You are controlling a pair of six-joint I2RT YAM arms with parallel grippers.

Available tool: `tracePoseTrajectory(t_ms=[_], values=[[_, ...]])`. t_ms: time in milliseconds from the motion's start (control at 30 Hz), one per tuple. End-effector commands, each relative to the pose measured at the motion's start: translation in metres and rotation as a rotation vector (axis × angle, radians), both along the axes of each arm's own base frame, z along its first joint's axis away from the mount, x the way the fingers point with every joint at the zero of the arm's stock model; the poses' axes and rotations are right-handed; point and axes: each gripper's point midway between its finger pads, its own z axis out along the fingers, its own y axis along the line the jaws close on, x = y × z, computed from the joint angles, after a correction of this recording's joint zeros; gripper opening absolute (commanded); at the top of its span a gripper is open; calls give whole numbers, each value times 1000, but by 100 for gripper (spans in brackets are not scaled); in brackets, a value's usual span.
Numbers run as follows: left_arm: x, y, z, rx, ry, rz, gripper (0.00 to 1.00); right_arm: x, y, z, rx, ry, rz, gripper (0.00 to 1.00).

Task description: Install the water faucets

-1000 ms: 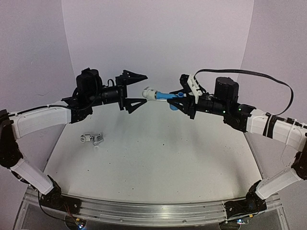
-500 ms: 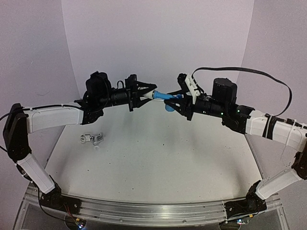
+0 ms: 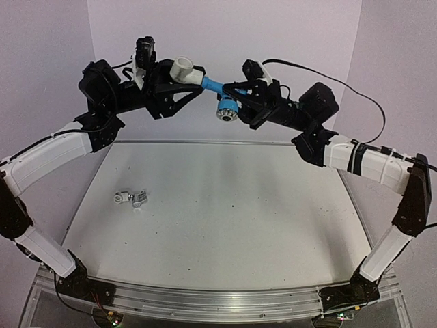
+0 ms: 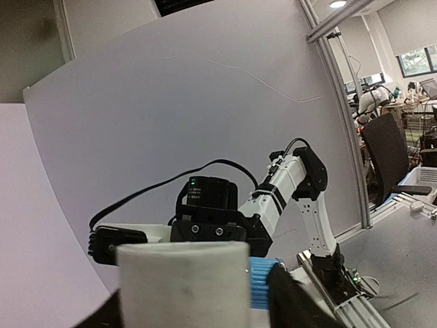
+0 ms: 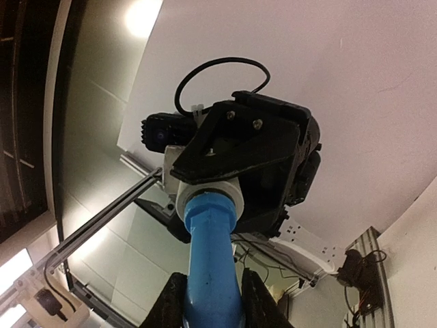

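High above the table's back, the light blue faucet (image 3: pixel 213 86) is joined at its end to a white stubby fitting (image 3: pixel 183 68). My left gripper (image 3: pixel 192 79) is shut on the white fitting (image 4: pixel 181 283), and the blue ribbed end (image 4: pixel 259 281) shows beside it. My right gripper (image 3: pixel 231 100) is shut on the blue faucet's body (image 5: pixel 213 260), its fingers (image 5: pixel 171 304) on either side. The fitting's white rim (image 5: pixel 181 197) sits in the left gripper's black jaws. The silver faucet (image 3: pixel 134 199) lies on the table at the left, untouched.
The white table (image 3: pixel 225 212) lies under both raised arms. A black cable (image 3: pixel 355 96) loops behind the right arm. A purple backdrop (image 3: pixel 225 34) closes off the back and sides. A metal rail (image 3: pixel 205 301) runs along the near edge.
The left gripper went from open to shut on the white fitting. Both arms then rose together, lifting the joined fitting and blue faucet higher. The silver faucet has not moved.
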Motion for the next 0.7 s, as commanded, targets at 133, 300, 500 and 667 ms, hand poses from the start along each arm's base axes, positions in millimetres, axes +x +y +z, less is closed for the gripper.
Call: tracePoseTrajectory(t_ms=[133, 300, 500, 667], values=[[37, 39, -14, -69, 511, 281, 100, 8, -60, 9, -229, -800, -582, 0], [37, 65, -45, -120, 1122, 210, 100, 29, -67, -46, -383, -1272, -732, 0], [57, 42, -74, -70, 1569, 38, 99, 38, -55, -68, -385, -1459, -738, 0], [42, 1, -85, 171, 1449, -89, 97, 42, -41, -75, -329, -1383, -695, 0]])
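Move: Right between the left fingers at 0.0 s sits the white elbow, practically at the hand point. The blue faucet's outlet is about 8 cm to the right of the left hand, some 4 cm back and 4 cm lower. The chrome faucet lies on the table roughly 28 cm to the left of that hand, 9 cm farther out and about 52 cm below. From the right hand, which holds the blue faucet, the elbow is about 10 cm to the left, 2 cm back and 3 cm higher. Opening wide, the left fingers let go of the white elbow; the hand draws some 5 cm left while rolling about 80 degrees around its own finger line, then sinks to about 9 cm lower and 6 cm forward, edging back in at the end. The right hand keeps its grip on the blue faucet, first pulls right, rolls the opposite way and turns clockwise some 40 degrees, then lowers it about 10 cm and forward. ##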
